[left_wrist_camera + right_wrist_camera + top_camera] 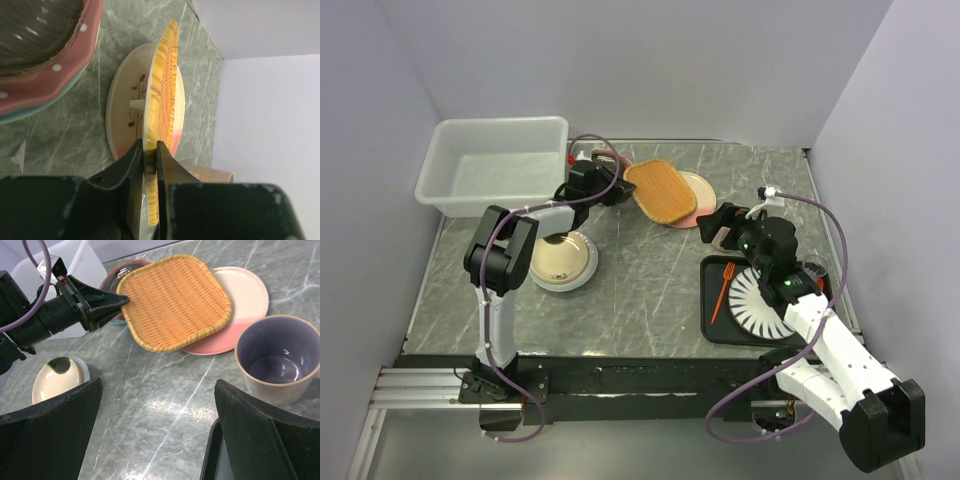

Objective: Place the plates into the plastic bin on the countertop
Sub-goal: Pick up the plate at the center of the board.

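Note:
The orange rounded-square woven plate (pixel 661 190) (pixel 175 300) is tilted, its far side over the round pink plate (pixel 700 187) (pixel 245 295). My left gripper (pixel 620 187) (pixel 149 145) is shut on the orange plate's near-left edge (pixel 162 85). A dark brown, pink-rimmed bowl (pixel 45 45) (pixel 117 275) lies just behind the left gripper. A tan-gold plate (pixel 563 260) (pixel 55 382) rests on a white one by the left arm. The translucent plastic bin (pixel 450 160) stands at the back left with nothing in it. My right gripper (pixel 720 225) (pixel 159 385) hovers open over the purple-lined cup.
A black tray (pixel 706 300) at the right holds a white striped plate (pixel 760 300) and an orange fork (pixel 723 290). A purple-lined cup (pixel 277 357) stands beside the pink plate, near the right gripper. Walls close in the back and sides.

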### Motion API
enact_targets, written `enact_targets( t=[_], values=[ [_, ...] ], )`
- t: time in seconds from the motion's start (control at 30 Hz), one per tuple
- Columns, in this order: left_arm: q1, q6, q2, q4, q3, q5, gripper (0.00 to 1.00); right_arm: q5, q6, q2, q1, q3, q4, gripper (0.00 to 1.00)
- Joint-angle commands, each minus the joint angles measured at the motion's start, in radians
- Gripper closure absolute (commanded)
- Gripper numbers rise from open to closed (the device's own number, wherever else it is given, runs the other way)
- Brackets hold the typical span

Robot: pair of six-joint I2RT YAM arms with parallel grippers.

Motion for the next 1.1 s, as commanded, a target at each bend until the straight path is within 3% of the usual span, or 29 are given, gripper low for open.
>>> enact_targets(
  t=[0.0,0.27,0.77,1.07],
  values=[
    [0.007,0.016,-0.120,0.078,-0.029,0.036,0.99,-0.050,0.027,0.022,0.007,0.004,0.057,0.00],
    [0.027,0.050,-0.188,0.055,-0.121,0.078,0.99,-0.148,0.084,0.128,0.027,0.015,0.107,0.00],
    [0.046,0.213,-0.298,-0.068,-0.299,0.007,0.99,-0.011,0.119,0.452,0.134,0.127,0.058,0.00],
    [0.052,0.242,-0.289,-0.063,-0.330,0.012,0.99,0.002,0.222,0.619,0.157,0.131,0.201,0.00]
  ],
)
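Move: The left hand already pinches the woven plate by its left edge; the plate's middle is about 8 cm to its right and roughly level with it. From this hand the dark plate stack lies 7 cm ahead and 7 cm left, the cream plates 14 cm back and 18 cm left. The woven plate is some 13 cm ahead of the right hand, 10 cm left and 11 cm lower; the pink plate 17 cm ahead and 1 cm right, the mug 7 cm ahead and 9 cm right, both well below. Keeping its pinch on the woven plate's edge, the left hand draws it about 9 cm back and to the left, away from over the pink plate and nearer the cream plates, rolling some 10 degrees left side up and sinking about 3 cm towards the end. Meanwhile the right hand, fingers wide open and still touching nothing, drops about 13 cm while swinging left, then eases a little forward as it tips nose-down by over 20 degrees, closing in on the woven plate's near right side. ##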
